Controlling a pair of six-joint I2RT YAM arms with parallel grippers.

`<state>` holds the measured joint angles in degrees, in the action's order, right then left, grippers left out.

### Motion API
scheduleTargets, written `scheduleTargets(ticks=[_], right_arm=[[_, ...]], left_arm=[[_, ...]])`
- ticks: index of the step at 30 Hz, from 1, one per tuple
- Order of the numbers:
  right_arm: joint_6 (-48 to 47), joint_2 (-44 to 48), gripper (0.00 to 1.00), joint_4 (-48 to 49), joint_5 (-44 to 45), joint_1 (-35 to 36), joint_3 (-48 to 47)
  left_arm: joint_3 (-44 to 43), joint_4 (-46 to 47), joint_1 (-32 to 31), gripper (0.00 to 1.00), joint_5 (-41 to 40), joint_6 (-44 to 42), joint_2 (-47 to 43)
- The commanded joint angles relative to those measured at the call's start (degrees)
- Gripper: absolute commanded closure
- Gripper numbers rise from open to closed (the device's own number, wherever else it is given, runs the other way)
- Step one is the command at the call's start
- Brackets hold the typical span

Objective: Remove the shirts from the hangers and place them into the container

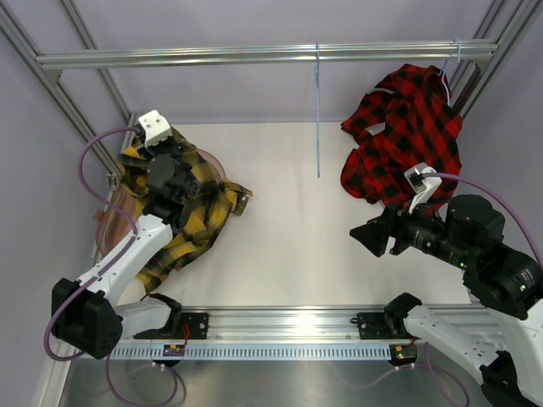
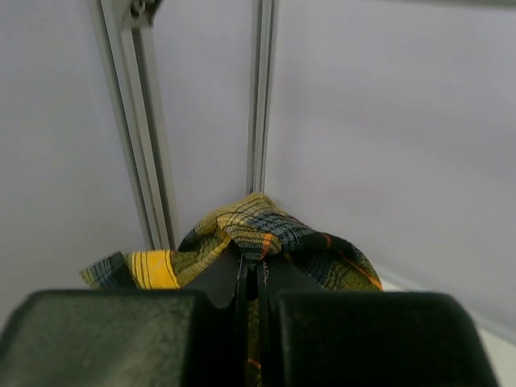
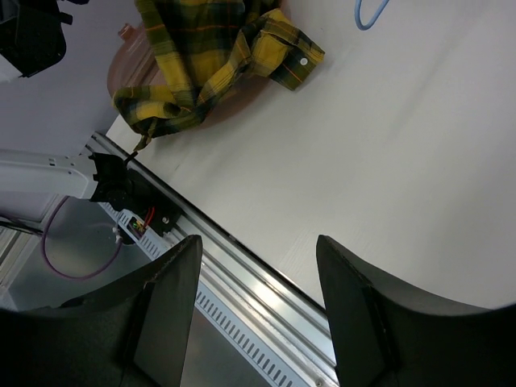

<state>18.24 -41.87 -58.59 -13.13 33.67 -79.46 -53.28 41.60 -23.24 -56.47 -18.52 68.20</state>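
The yellow-and-black shirt (image 1: 199, 212) lies bunched over the pinkish container (image 1: 109, 222) at the left, one sleeve trailing onto the table. My left gripper (image 1: 167, 182) is above it, shut on a fold of the yellow shirt (image 2: 258, 226). The red-and-black shirt (image 1: 407, 136) hangs at the back right from a light-blue hanger (image 1: 457, 49) hooked on the rail. A second, bare hanger (image 1: 318, 110) dangles from the rail's middle. My right gripper (image 1: 373, 237) is open and empty, just below and in front of the red shirt. It points left across the table towards the yellow shirt (image 3: 201, 56) and the container (image 3: 122, 68).
A silver frame rail (image 1: 254, 55) runs across the back, with slanted struts at both sides. The arms' mounting rail (image 1: 288, 326) borders the near edge of the white table (image 1: 297, 237). A purple cable (image 1: 93, 153) loops beside the left arm.
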Motion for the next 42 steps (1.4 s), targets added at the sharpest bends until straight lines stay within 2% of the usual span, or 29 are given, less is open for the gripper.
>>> scheduleTargets(ticks=[1, 2, 5, 6, 7, 8, 9, 10, 11, 14, 17, 18, 20, 23, 25, 27, 30, 35, 37, 40, 42], right_arm=[[0.7, 2.0, 0.33, 0.8, -1.7, -0.1, -0.3], [0.7, 2.6, 0.33, 1.0, -1.9, -0.1, 0.2], [0.9, 3.0, 0.33, 1.3, -2.8, -0.1, 0.3], [1.1, 3.2, 0.33, 1.5, -3.0, -0.1, 0.3], [1.1, 3.5, 0.33, 1.7, -3.0, -0.1, 0.1], [1.0, 3.5, 0.33, 1.6, -3.0, -0.1, -0.2], [0.8, 3.6, 0.33, 1.6, -3.0, -0.1, -0.3], [0.7, 3.7, 0.33, 1.3, -2.9, -0.1, -0.9], [0.7, 3.8, 0.33, 1.3, -2.9, -0.1, -1.0], [0.7, 4.5, 0.33, 1.4, -2.8, -0.1, -1.0], [0.6, 5.2, 0.32, 1.2, -3.0, -0.1, -1.3], [0.6, 5.3, 0.33, 1.1, -2.9, -0.1, -1.5], [0.2, 5.7, 0.32, 0.8, -3.0, -0.1, -2.0], [0.0, 6.1, 0.32, 0.5, -3.0, -0.1, -1.8], [0.1, 6.8, 0.32, 0.7, -3.7, -0.1, -1.3], [0.4, 7.6, 0.32, 1.0, -4.1, -0.1, -0.9], [0.6, 8.4, 0.32, 1.1, -4.6, -0.1, -0.6], [1.1, 9.0, 0.32, 1.9, -5.7, -0.1, -0.3], [1.1, 9.0, 0.32, 2.1, -6.5, -0.2, -0.1], [0.8, 8.6, 0.32, 1.8, -7.1, -0.1, 0.1], [0.5, 8.4, 0.31, 1.6, -6.9, -0.1, 0.1]], left_arm=[[-0.5, -16.9, 0.0, 1.0, -6.6, 18.6, -3.2], [-2.0, -30.0, 0.6, 1.0, -6.1, 27.7, -2.7], [-10.0, -47.6, 3.9, 1.0, 0.2, 42.1, 0.7], [-12.0, -56.5, 5.0, 1.0, 2.7, 44.5, 4.1], [-13.6, -59.1, 7.7, 1.0, 5.6, 46.0, 6.0], [-16.7, -61.5, 9.2, 1.0, 12.9, 48.1, 8.2], [-18.4, -66.8, 10.7, 1.0, 16.3, 49.4, 10.5], [-20.4, -69.3, 14.0, 1.0, 20.3, 50.5, 16.1], [-24.2, -73.7, 15.5, 1.0, 28.3, 52.0, 19.0], [-27.8, -77.7, 19.6, 1.0, 40.6, 53.4, 28.5], [-26.0, -77.2, 21.0, 1.0, 44.5, 54.5, 30.4], [-23.7, -76.6, 21.2, 0.96, 44.7, 54.6, 29.7], [-20.0, -73.4, 21.1, 0.76, 43.6, 55.7, 24.9], [-12.2, -68.1, 21.0, 0.68, 42.8, 56.1, 17.4], [-9.1, -66.8, 19.5, 0.53, 40.4, 55.4, 9.9], [-8.2, -66.3, 18.0, 0.42, 35.1, 52.5, 3.3], [-8.1, -66.7, 17.4, 0.31, 33.0, 49.1, -2.8], [-10.8, -70.7, 16.9, 0.21, 34.0, 44.5, -10.3], [-11.8, -73.4, 15.8, 0.21, 34.8, 43.5, -13.4], [-14.4, -82.2, 15.5, 0.18, 36.5, 42.2, -15.2], [-15.4, -88.7, 15.6, 0.2, 42.7, 40.0, -15.9]])
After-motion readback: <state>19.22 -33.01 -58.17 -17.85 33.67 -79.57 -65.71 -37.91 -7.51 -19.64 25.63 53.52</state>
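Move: The container sits almost straight under my left hand, roughly 38 cm down and about 3 cm to the left. My closed left fingers hold the yellow plaid shirt. Its loose cuff lies on the table some 19 cm to my right and 2 cm back, and its near hem trails about 25 cm back and 4 cm left, both at table height. From my open right hand, the container is roughly 49 cm left, 22 cm ahead and 36 cm below. I plunge my left hand about 29 cm down into the container with the held yellow shirt, swinging some 9 cm forward on the way and then easing back, while the wrist tips the fingers steeply down. Near the bottom I open them wide and let go, then lift some 20 cm and draw back over the container. My open right hand backs off and rises a few centimetres. ##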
